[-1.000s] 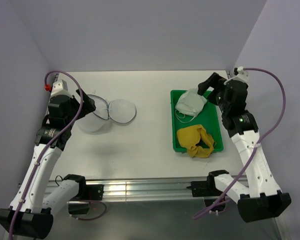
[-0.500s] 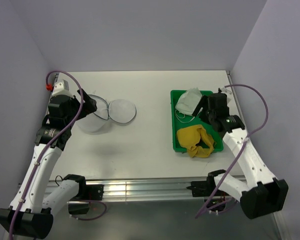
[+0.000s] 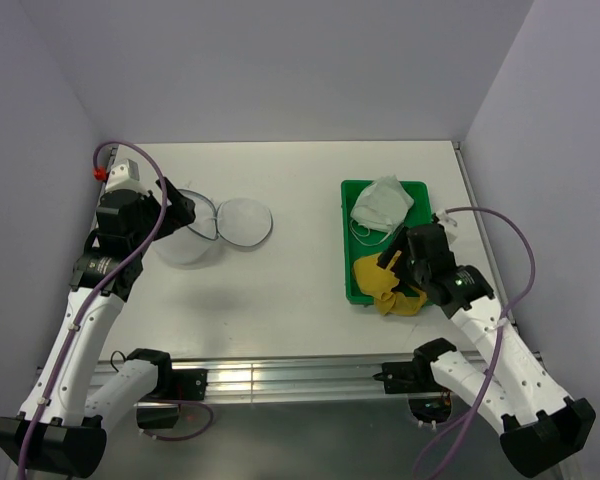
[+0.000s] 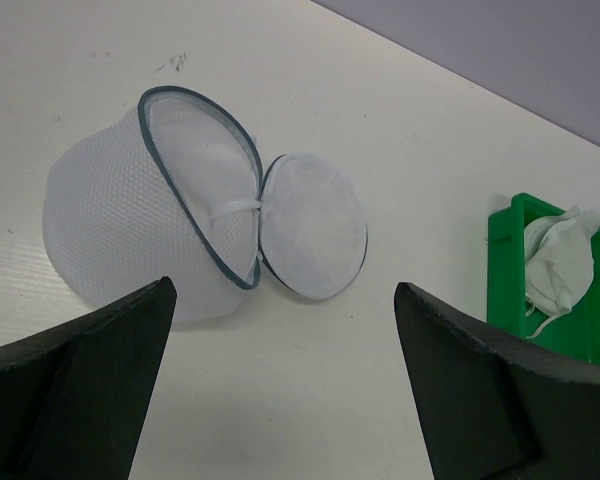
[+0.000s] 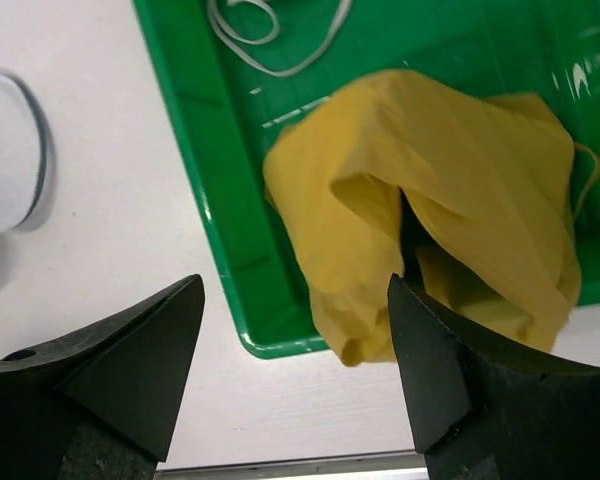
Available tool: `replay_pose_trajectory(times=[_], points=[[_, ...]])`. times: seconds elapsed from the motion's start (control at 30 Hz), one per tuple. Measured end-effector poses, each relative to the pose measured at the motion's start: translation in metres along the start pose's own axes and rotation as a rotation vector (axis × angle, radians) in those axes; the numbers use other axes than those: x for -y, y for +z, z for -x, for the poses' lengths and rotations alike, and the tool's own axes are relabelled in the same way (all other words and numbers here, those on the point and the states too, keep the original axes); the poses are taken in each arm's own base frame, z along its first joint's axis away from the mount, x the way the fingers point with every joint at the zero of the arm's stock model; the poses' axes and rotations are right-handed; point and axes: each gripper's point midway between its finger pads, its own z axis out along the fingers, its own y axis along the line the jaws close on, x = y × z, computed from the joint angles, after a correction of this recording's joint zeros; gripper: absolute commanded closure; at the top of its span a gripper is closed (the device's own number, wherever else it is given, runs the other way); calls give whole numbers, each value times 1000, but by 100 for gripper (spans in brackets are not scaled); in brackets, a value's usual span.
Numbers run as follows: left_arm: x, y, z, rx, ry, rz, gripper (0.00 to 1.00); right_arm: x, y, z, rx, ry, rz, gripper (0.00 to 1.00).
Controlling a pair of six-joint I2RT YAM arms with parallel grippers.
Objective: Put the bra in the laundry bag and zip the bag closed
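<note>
The mustard-yellow bra [image 5: 450, 190] lies crumpled in the near end of the green tray [image 5: 195, 190], one fold drooping over the near rim [image 3: 408, 303]. My right gripper [image 5: 295, 370] hovers open over the tray's near end, the bra's left fold between its fingers and nothing gripped; in the top view the right gripper [image 3: 393, 272] sits over the bra [image 3: 377, 272]. The laundry bag [image 4: 130, 220] stands unzipped at the left, its round lid [image 4: 315, 225] hanging open beside it. My left gripper [image 4: 280, 390] is wide open just short of the laundry bag [image 3: 188, 243].
A white-grey garment [image 3: 382, 205] fills the far end of the tray [image 3: 352, 290]. Purple walls close in the table on three sides. A metal rail [image 3: 280, 378] runs along the near edge between the arm bases.
My right arm has swung from the tray's far end, above the white garment, back to the near end over the bra, its jaws narrowing slightly. The left arm has not moved.
</note>
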Motion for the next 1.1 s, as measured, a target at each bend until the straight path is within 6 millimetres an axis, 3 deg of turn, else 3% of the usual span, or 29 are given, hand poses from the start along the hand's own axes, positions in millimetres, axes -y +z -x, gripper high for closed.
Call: replay_pose_trajectory(times=[0.23,0.4,0.57,0.8,1.1], points=[[2,0,-1,-6,2,-8,1,20,0,-21,-20,82,-33,21],[2,0,-2,-6,2,-10,1,29,8,-36,-47,116,-62,30],[2,0,-2,-6,2,-10,1,36,16,-48,-61,140,-84,33],[2,1,-3,-11,2,-8,1,40,27,-47,-20,165,-100,44],[2,1,-3,-12,2,-7,1,39,44,-41,43,177,-101,49]])
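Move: The yellow bra's middle lies about 3 cm ahead of the right hand, 5 cm to its right and 10 cm below. The green tray's middle is some 14 cm ahead and 4 cm right of that hand, and the white garment in the tray about 24 cm ahead and 2 cm right. From the idle left hand the yellow bra is roughly 55 cm right, 12 cm back and 24 cm below. The right hand sinks about 7 cm towards the yellow bra's near-left fold, easing back then forward, fingers narrowing. ##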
